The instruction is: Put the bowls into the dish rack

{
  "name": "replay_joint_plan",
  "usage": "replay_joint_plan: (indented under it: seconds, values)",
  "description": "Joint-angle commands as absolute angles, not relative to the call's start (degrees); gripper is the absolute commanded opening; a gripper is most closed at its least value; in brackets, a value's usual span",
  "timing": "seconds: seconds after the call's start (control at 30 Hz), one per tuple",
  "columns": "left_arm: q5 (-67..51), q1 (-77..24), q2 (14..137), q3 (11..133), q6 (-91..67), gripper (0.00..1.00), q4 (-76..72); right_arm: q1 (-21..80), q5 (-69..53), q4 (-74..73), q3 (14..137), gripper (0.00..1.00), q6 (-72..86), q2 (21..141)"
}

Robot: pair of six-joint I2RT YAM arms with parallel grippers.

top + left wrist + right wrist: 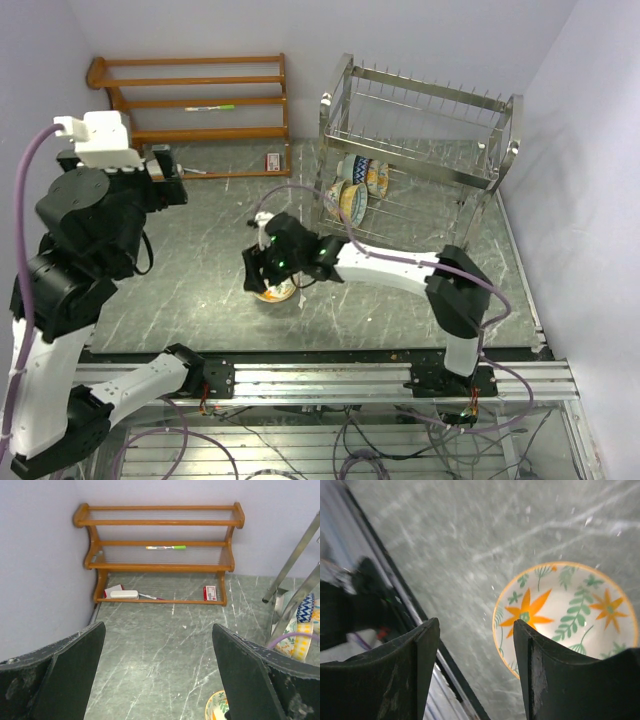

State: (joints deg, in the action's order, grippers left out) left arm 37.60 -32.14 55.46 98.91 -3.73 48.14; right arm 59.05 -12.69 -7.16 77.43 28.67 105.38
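A cream bowl with orange flowers and green leaves [570, 612] lies on the grey table, also seen in the top view [276, 291] and at the lower edge of the left wrist view [217, 706]. My right gripper [476, 630] is open just above it, with one finger [545, 670] over the bowl's inside and the other outside the rim. The silver wire dish rack [420, 150] stands at the back right with several painted bowls [352, 190] on edge on its lower tier. My left gripper [157, 632] is open and empty, raised over the left of the table.
A brown wooden slatted shelf [195, 100] stands at the back left, holding a green-capped marker [166, 547]. A small red-and-white box [272, 162] and a white eraser [124, 594] lie by its foot. Purple-grey walls close in left, back and right.
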Motion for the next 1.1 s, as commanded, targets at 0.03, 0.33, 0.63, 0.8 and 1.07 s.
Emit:
replay_joint_plan:
  seconds: [0.03,0.33,0.63,0.8,1.07]
  values:
    - [41.25,-32.45,53.14,100.48,-4.75,0.99,51.75,63.64,-5.21,-23.49,82.47,0.61,18.9,111.2]
    - [42.03,-32.46,51.38,98.95,-4.89,0.99,52.86,67.18,2.14,-28.57,88.03,0.61,15.85,118.47]
    - [41.85,-32.43,50.9,97.36,-3.47,0.99,51.82,68.31,8.06,-29.05,89.51,0.19,12.8,120.96]
    - [41.84,-32.42,50.71,96.51,-2.88,0.99,51.04,68.29,7.45,-27.03,87.21,0.03,12.83,116.43]
    - [40.58,-32.43,51.44,95.95,-2.88,0.99,49.05,61.24,-8.26,-16.33,78.07,0.0,21.94,101.64]
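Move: The bowl still on the table has its middle about 3 cm ahead of the empty right hand, 3 cm to its right and some 12 cm below, so its near rim lies slightly behind the hand. The yellow bowl in the rack stands roughly 17 cm ahead and 22 cm right, 2 cm higher; the rack's left foot is about 16 cm ahead, 14 cm right and 13 cm down. From the left hand the table bowl is about 14 cm right, level fore and aft, 46 cm below. The right hand dives about 11 cm down and some 3 cm back onto the near rim of the table bowl with its fingers open, tipping them from leftward to more steeply down by roughly 30 degrees, then shuts them and pinches the rim, one finger inside the bowl and one outside. With the rim gripped it rises about 3.5 cm, while the empty left hand drifts a little back and left, fingers still wide. ##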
